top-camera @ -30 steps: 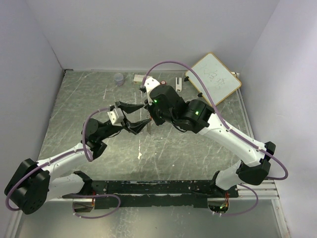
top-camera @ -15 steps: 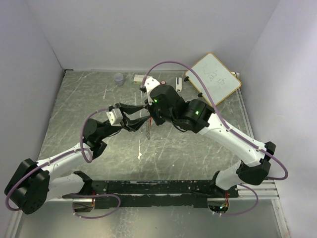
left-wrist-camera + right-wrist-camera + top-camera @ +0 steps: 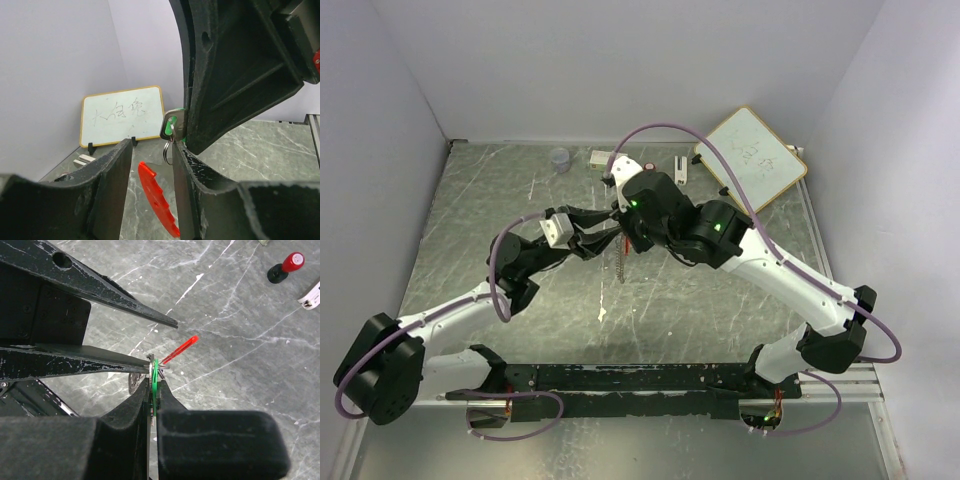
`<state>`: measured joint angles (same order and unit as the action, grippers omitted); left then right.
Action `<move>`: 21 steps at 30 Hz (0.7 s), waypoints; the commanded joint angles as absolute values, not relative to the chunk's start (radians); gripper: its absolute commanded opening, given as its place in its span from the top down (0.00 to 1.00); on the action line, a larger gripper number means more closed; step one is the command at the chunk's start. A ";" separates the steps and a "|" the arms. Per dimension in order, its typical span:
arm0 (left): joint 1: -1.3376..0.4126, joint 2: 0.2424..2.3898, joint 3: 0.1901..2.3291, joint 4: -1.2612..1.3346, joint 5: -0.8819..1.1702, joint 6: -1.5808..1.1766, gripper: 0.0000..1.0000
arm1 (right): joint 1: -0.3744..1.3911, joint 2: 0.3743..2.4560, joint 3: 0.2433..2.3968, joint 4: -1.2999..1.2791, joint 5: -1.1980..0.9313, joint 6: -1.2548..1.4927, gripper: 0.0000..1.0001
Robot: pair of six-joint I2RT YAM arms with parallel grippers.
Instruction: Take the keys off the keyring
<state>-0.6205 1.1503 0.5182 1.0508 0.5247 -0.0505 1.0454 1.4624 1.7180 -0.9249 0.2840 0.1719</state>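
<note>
My right gripper point(image 3: 154, 382) is shut on the small green key point(image 3: 155, 375), held above the table. The green key also shows in the left wrist view point(image 3: 172, 125), with a small metal ring point(image 3: 167, 150) hanging from it. The elongated red key point(image 3: 157, 200) hangs below, between the spread fingers of my open left gripper point(image 3: 152, 145); it points away in the right wrist view point(image 3: 177, 350). My left gripper's lower finger point(image 3: 75, 362) touches the ring beside the green key. In the top view the grippers meet, left point(image 3: 610, 232) and right point(image 3: 625, 238), and the grey ribbed keyring strand point(image 3: 618, 265) dangles under them.
A whiteboard point(image 3: 752, 157) leans at the back right. A red-and-black knob point(image 3: 285, 267), a white box point(image 3: 601, 158), a small clear cup point(image 3: 560, 158) and a white piece point(image 3: 678, 167) stand along the back of the table. Walls close in on three sides.
My left gripper has moved right and up toward the right gripper, closing round the hanging keys. The strand hangs a little lower. The right arm has hardly moved.
</note>
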 commanded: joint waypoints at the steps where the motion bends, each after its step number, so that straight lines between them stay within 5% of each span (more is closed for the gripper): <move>1: -0.619 1.172 0.567 1.070 0.530 -0.040 0.52 | 1.050 1.446 1.714 -0.903 0.270 0.166 1.00; 7: -0.619 1.183 0.563 1.081 0.540 -0.047 0.55 | 1.051 1.444 1.714 -0.899 0.270 0.163 1.00; 21: -0.619 1.211 0.571 1.105 0.621 -0.084 0.93 | 1.052 1.443 1.708 -0.884 0.285 0.158 1.00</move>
<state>-0.6205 1.2011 0.5358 1.0729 0.5671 -0.0681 1.0473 1.4624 1.7123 -0.9249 0.2840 0.1707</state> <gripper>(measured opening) 0.098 0.023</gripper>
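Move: The wire keyring is just off the left hand's fingertips, some 2 cm to the right and 1 cm back, at about its height. The green tag, held in the right fingers, stands about 2 cm above the ring and 1 cm farther right of it. The red key hangs about 6 cm below the left hand, 4 cm right and 1 cm back. From the right hand the ring lies about 2 cm ahead and 1 cm left, roughly level. Left fingers close nearly shut on the keyring, easing about 1 cm right and down; right keeps the tag. ##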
